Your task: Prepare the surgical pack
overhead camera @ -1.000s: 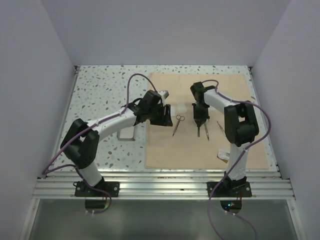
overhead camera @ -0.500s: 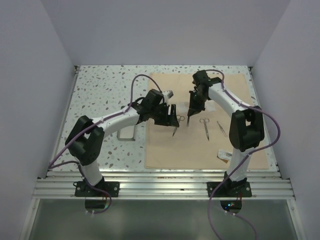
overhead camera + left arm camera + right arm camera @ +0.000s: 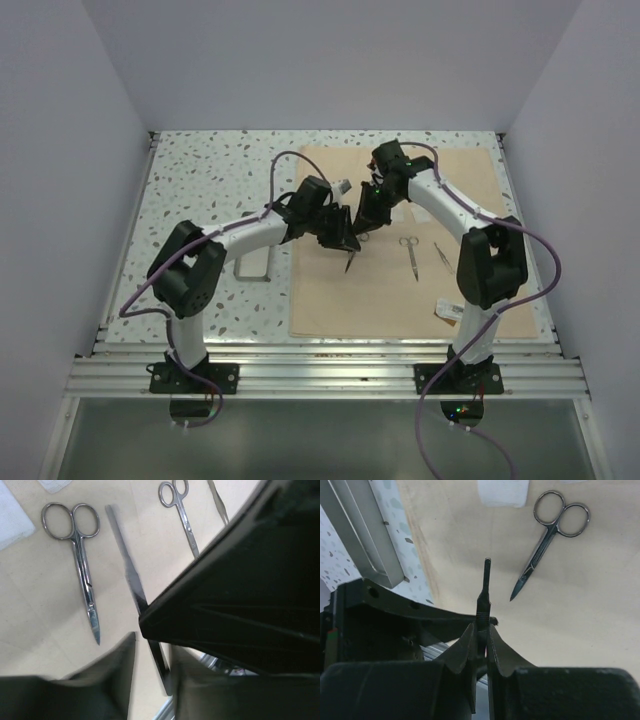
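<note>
My right gripper (image 3: pixel 363 213) is shut on a thin dark scalpel handle, which sticks out past its fingertips (image 3: pixel 480 630) above the tan cloth (image 3: pixel 470 190). My left gripper (image 3: pixel 345 238) meets it over the cloth's left part. In the left wrist view the scalpel handle runs down between the left gripper's (image 3: pixel 152 645) fingers, close to one finger with a gap to the other, so its jaws stand open. Steel scissors (image 3: pixel 80 555) lie flat just below, and a second pair of scissors (image 3: pixel 409 254) lies further right. White gauze (image 3: pixel 502 491) rests on the cloth. The grey tray (image 3: pixel 255 265) sits left of the cloth.
Another thin tool (image 3: pixel 441 255) and a small white packet (image 3: pixel 449 312) lie on the right part of the cloth. Speckled tabletop (image 3: pixel 200 190) spreads to the left. White walls close in on three sides. The right gripper's black body (image 3: pixel 250 590) fills much of the left wrist view.
The right arm swung left from the cloth's middle, carrying the scalpel handle to the left gripper. The left gripper reached right to meet it, and its fingers now flank the scalpel handle.
</note>
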`<state>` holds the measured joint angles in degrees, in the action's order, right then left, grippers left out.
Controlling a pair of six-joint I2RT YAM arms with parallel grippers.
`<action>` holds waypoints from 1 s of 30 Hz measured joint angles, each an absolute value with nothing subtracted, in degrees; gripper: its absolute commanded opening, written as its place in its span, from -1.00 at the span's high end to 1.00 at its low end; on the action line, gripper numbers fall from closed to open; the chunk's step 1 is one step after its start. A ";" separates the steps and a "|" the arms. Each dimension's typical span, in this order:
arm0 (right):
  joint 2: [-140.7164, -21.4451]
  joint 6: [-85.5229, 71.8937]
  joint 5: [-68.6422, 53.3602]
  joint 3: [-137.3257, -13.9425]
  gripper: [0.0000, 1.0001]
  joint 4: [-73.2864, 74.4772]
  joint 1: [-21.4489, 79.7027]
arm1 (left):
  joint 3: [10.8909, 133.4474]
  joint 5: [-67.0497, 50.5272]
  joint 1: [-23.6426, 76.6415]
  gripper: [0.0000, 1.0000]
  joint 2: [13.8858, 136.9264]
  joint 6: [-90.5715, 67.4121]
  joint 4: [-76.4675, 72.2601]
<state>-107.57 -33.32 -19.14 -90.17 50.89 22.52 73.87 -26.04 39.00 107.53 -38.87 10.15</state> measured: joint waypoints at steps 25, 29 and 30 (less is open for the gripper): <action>-107.50 -24.18 -9.50 -91.83 0.17 56.66 13.98 | 69.30 -2.83 18.50 1.00 92.62 -25.65 37.06; -107.50 -23.00 -8.36 -91.37 0.11 57.08 12.16 | 68.38 -0.62 18.50 1.00 94.83 -24.77 39.00; -107.50 -22.74 -7.99 -91.37 0.10 57.10 11.70 | 68.01 0.08 18.50 1.00 95.48 -24.53 39.35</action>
<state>-107.50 -22.74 -7.99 -91.37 57.10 11.70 68.01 0.08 18.50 95.48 -24.53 39.35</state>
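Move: The scalpel handle is already between the left gripper's open fingers, its middle about 3 cm ahead at their height; the metal tray lies some 26 cm left, 3 cm ahead and 8 cm lower. The right gripper still grips the handle near its middle. The near scissors lie about 11 cm below the right hand, 2 cm back and 1 cm right; the other scissors lie 4 cm back and 14 cm right, equally low. Shut the left gripper on the scalpel handle, then open the right fingers partway to let go. Carry the handle about 25 cm left with the left hand, bowing slightly forward and sinking at the end over the tray, rolling the fingers some 40 degrees towards straight down. Lift the right hand free, then take it about 11 cm right, sinking slightly, towards the other scissors. ##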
